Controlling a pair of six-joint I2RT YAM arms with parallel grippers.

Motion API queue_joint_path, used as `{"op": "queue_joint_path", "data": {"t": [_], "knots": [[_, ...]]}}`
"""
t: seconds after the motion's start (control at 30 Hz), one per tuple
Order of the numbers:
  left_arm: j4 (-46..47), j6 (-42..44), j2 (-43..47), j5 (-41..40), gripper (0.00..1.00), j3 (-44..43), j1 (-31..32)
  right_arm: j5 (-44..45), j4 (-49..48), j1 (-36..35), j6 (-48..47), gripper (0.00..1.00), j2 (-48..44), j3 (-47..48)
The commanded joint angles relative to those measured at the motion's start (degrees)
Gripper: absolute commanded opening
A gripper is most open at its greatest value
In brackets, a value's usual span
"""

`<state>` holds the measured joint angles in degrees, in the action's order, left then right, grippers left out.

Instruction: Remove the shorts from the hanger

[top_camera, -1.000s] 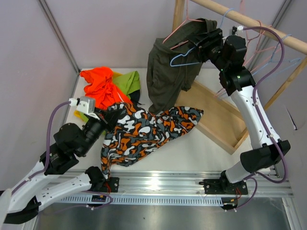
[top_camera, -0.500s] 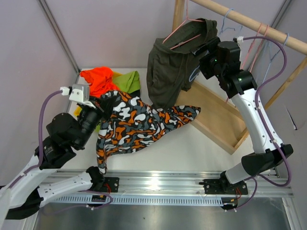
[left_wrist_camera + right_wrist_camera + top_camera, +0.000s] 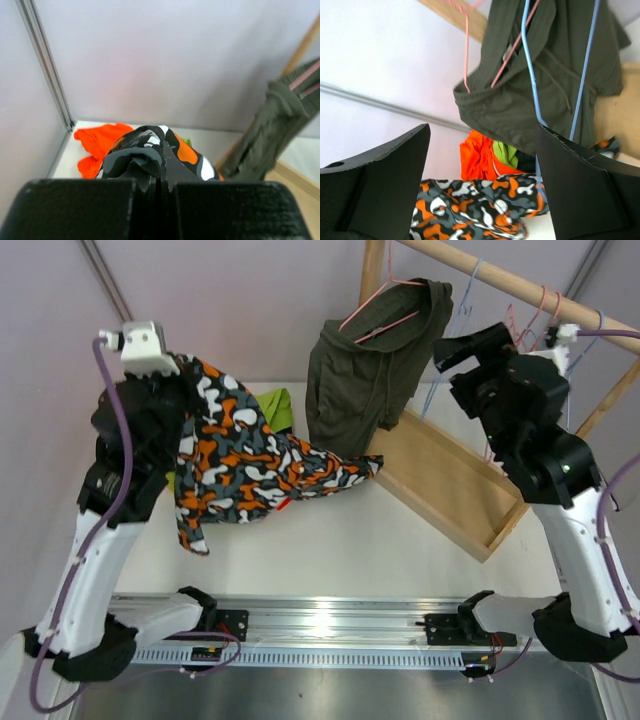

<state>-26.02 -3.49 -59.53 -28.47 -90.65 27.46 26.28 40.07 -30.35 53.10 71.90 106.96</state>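
Observation:
My left gripper (image 3: 186,372) is shut on the camouflage shorts (image 3: 255,465) and holds them high at the left, so the cloth drapes down to the table. The left wrist view shows the cloth bunched between the fingers (image 3: 161,172). The dark olive shorts (image 3: 365,370) hang on a pink hanger (image 3: 385,318) from the wooden rod (image 3: 520,285). To their right my right gripper (image 3: 470,352) stands open and empty, apart from them. Its wrist view looks at the olive shorts (image 3: 545,85) past an empty blue hanger (image 3: 532,75).
Orange shorts (image 3: 95,142) and lime green shorts (image 3: 278,405) lie heaped at the back left of the table. A slanted wooden frame (image 3: 450,490) lies under the rod. More bare hangers (image 3: 530,325) hang on the rod near the right arm.
The left arm has lifted the camouflage shorts up and to the left. The right gripper has opened, let go of the blue hanger and drawn back to the right from the olive shorts.

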Motion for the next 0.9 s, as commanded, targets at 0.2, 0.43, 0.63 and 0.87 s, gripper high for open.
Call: {"op": "queue_joint_path", "data": {"t": [0.2,0.43,0.63,0.87], "knots": [[-7.99,-3.37,-23.51,12.38,0.0,-38.4,-19.28,6.59,-1.49,-0.06,-4.32,0.91,-9.03,-8.94],[-0.36,-3.01,-34.86,12.65,0.0,-50.06,-24.64,4.75,-3.95,-0.06,-3.53,0.89,-13.62,-17.04],[-0.96,-4.15,-39.35,9.75,0.0,-39.91,-26.58,-1.66,-13.25,-0.06,-6.43,0.87,-15.38,-20.56],[-0.78,-10.83,-38.99,7.99,0.42,-12.64,-26.58,-10.72,-21.36,-0.06,-13.28,0.88,-7.41,-9.26]]}}
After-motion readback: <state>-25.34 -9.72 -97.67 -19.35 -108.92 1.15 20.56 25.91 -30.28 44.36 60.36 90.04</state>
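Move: The left hand already holds the camouflage-print shorts in shut fingers. The pile over the yellow bin lies about 20 cm ahead, 6 cm left and 42 cm below it, with the orange shorts some 24 cm ahead and 8 cm left, the green shorts 18 cm ahead and 1 cm right. From the empty right hand, the olive shorts hang about 14 cm ahead, 14 cm left and 12 cm lower; a blue hanger is 8 cm ahead, 2 cm left, at hand height. Sweeping forward about 20 cm and 10 cm left, the left hand first lifts the camouflage-print shorts some 11 cm, then plunges over 20 cm towards the pile, turning slightly counter-clockwise and tipping down while its fingers start to open. The right hand, still wide open, draws back a little and right, dips, then rises and swings back left, tilting upward slightly. ##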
